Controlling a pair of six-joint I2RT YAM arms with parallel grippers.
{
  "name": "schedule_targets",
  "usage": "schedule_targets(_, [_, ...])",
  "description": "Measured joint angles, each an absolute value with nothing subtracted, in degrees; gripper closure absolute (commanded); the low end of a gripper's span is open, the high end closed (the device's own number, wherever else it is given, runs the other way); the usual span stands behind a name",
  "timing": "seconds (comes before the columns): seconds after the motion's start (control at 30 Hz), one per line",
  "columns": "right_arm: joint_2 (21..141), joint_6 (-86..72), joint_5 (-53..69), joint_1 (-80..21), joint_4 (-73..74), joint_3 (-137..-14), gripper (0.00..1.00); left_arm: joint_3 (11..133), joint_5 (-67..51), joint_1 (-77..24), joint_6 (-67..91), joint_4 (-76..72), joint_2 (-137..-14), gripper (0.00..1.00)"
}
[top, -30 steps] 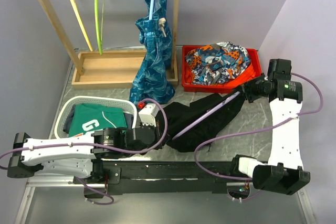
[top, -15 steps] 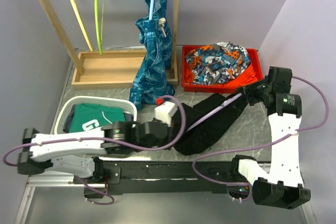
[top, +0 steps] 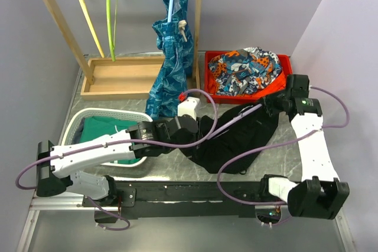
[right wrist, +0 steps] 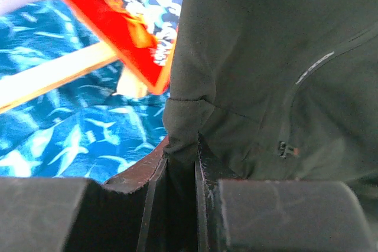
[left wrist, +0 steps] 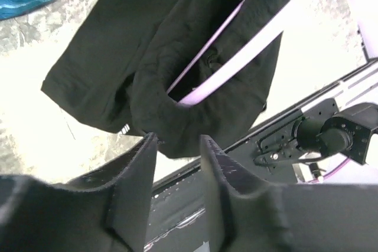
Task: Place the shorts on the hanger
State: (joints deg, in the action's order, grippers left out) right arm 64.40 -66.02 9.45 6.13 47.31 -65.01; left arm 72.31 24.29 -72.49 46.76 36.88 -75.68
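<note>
The black shorts lie bunched on the table with the lavender hanger threaded through them. In the left wrist view, the hanger curves out of the shorts. My left gripper hovers over their left side. It is open, with nothing between its fingers. My right gripper is at the shorts' far right corner. In its wrist view it is shut on a fold of the shorts.
A red bin of orange-and-blue patterned clothes sits at the back right. A teal garment hangs on the wooden rack, beside a lime hanger and a yellow one. A white basket stands at the left.
My left arm has swung away from the near edge and right, over the shorts, and its jaws have opened. The right gripper has shifted slightly left, and the shorts are more bunched.
</note>
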Motion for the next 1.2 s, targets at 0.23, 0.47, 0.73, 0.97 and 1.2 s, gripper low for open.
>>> schedule_targets(0.23, [68.4, -65.6, 12.5, 5.6, 44.3, -62.6, 1.00, 71.2, 22.3, -71.7, 42.5, 33.4, -75.8, 0.47])
schedule_targets(0.47, [71.7, -63.6, 15.0, 5.6, 43.7, -63.1, 1.00, 60.6, 24.9, -71.7, 39.1, 28.9, -70.2, 0.38])
schedule_targets(0.73, [72.1, -63.0, 16.9, 5.6, 44.7, -67.5, 1.00, 39.9, 24.2, -72.1, 32.9, 14.0, -58.0, 0.18])
schedule_targets(0.97, [72.0, -62.5, 17.8, 5.4, 46.2, -68.4, 1.00, 37.4, 24.9, -76.5, 25.8, -0.4, -60.6, 0.12])
schedule_targets(1.2, [71.5, -62.1, 19.2, 4.6, 46.7, -68.4, 1.00, 35.0, 27.5, -77.4, 16.8, -13.3, -66.2, 0.14])
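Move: The near end of the black shorts' waistband, with the hanger's near tip just inside, lies about 4 cm ahead of the left hand, 3 cm right and 9 cm below. The hanger's middle is some 10 cm ahead, 12 cm right and 5 cm below. The hanging blue shorts' lower part is roughly 17 cm ahead and 10 cm left, 12 cm down. From the right hand, the near waistband end lies about 20 cm left, 11 cm back and 8 cm below. The left hand sinks about 7 cm, swinging out to its left and then back right by nearly the same amount, while its part-open fingers spread almost fully and the wrist tips them up some 30 degrees and turns them a little clockwise, so that they come in flatter towards the waistband end at the hanger's near tip. Meanwhile the right hand keeps its pinch on the far side of the waistband, at the hanger's far end, dipping a few centimetres and rising again as it drifts left about 3 cm and turns slightly counter-clockwise. ##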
